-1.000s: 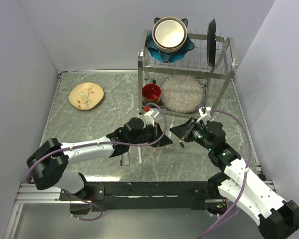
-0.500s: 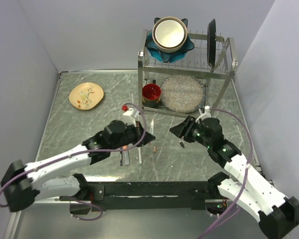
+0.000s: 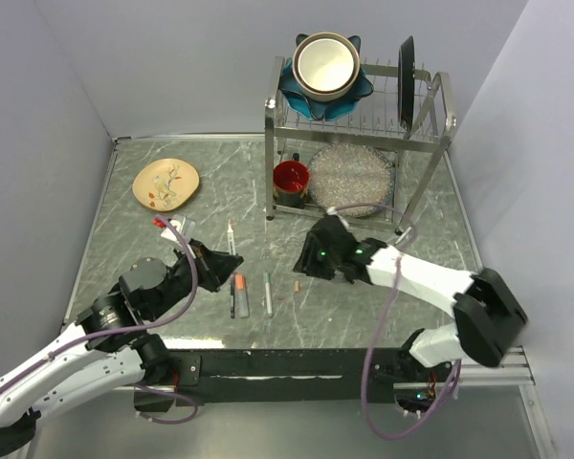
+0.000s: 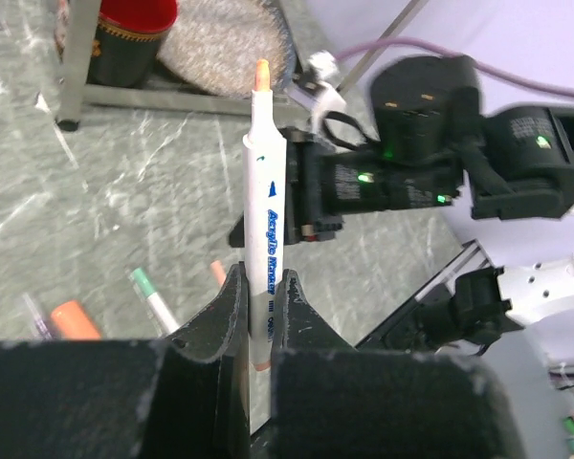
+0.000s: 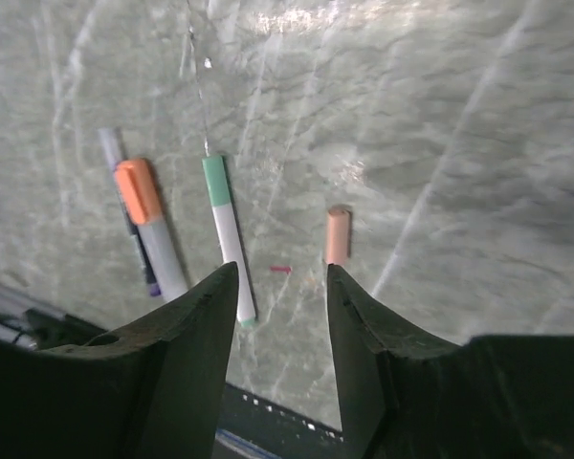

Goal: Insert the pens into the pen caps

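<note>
My left gripper (image 4: 261,283) is shut on a white pen (image 4: 265,191) with an orange tip, held upright off the table; from above this gripper (image 3: 213,271) sits at the near left. My right gripper (image 5: 282,275) stands open and holds nothing, hovering just above the table. A loose salmon pen cap (image 5: 337,235) lies beyond its right finger. A white pen with a green cap (image 5: 228,225), a grey pen with an orange cap (image 5: 148,225) and a thin dark pen (image 5: 124,186) lie side by side to its left. From above the cap (image 3: 297,286) lies beside the right gripper (image 3: 306,265).
A metal dish rack (image 3: 359,134) stands at the back with a bowl (image 3: 324,65) on top, a red cup (image 3: 291,178) and a glass plate (image 3: 349,179) beneath it. A floral plate (image 3: 165,184) lies at the back left.
My left arm has pulled back to the near left, carrying the white pen. My right arm has swung left over the salmon cap and its jaws have opened.
</note>
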`<state>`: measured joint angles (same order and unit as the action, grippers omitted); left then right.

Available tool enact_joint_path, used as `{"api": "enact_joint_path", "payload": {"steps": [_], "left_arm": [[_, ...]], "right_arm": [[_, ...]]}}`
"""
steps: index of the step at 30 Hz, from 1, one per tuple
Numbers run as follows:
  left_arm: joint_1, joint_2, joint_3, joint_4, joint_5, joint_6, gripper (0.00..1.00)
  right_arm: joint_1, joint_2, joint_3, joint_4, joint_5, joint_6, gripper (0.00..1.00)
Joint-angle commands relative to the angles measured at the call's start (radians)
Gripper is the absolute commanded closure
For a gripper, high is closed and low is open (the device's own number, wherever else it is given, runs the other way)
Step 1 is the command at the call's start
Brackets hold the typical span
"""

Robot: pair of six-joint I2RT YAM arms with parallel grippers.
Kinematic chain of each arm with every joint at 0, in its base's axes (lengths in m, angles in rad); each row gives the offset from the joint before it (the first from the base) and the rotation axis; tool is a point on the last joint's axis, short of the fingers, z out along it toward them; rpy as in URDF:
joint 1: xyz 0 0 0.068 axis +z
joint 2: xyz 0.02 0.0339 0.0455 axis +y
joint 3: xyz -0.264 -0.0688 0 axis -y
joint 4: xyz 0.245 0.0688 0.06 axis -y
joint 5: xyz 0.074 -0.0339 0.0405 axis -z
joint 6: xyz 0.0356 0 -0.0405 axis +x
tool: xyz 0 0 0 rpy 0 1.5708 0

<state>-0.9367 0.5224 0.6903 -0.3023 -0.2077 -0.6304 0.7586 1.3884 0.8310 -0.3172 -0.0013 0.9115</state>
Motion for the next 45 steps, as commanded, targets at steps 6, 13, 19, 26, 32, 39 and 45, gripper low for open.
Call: {"api": "enact_joint_path", "payload": {"steps": [6, 13, 19, 26, 32, 39, 45], "left_arm": [[-0.002, -0.048, 0.020, -0.075, -0.039, 0.026, 0.99], [-0.007, -0.048, 0.018, -0.080, -0.022, 0.024, 0.99], [-0.010, -0.056, 0.018, -0.078, -0.027, 0.026, 0.99], [-0.014, -0.055, 0.015, -0.077, -0.029, 0.023, 0.99], [-0.014, -0.038, 0.015, -0.078, -0.024, 0.020, 0.99], [-0.014, -0.025, 0.009, -0.066, -0.018, 0.006, 0.99], [-0.013, -0.002, -0.006, -0.044, 0.001, -0.011, 0.99]], "right_arm": [[0.104, 0.254, 0.203, -0.140, 0.161, 0.000, 0.53], [0.133, 0.340, 0.267, -0.212, 0.216, 0.001, 0.55], [0.139, 0.368, 0.261, -0.215, 0.215, 0.003, 0.56], [0.146, 0.382, 0.232, -0.198, 0.210, 0.000, 0.59], [0.163, 0.408, 0.232, -0.217, 0.241, -0.011, 0.67], [0.202, 0.448, 0.260, -0.257, 0.258, -0.037, 0.69], [0.215, 0.452, 0.244, -0.234, 0.264, -0.054, 0.81]]}}
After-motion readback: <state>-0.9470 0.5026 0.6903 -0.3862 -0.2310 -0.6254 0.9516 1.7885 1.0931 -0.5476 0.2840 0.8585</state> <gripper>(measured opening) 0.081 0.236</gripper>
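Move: The small orange pen cap lies on the table about 8 cm below the right hand, some 2 cm to its left and 1 cm back. The green-capped pen is roughly 10 cm left of the hand and 4 cm back; the orange-capped marker is beyond it, about 17 cm left and 4 cm back, both at the cap's height. From the left hand, which already holds the white acrylic pen, the orange cap is some 13 cm right, 6 cm ahead and 27 cm below. The right fingers close partway around the small orange pen cap, bringing a pad close against each side. Before that the hand sinks about 7 cm onto the cap, easing left early on, while its wrist swings some 25 degrees so the fingers point more steeply down. The left hand keeps its pinch on the white pen, shifting only a centimetre or two left and down. ##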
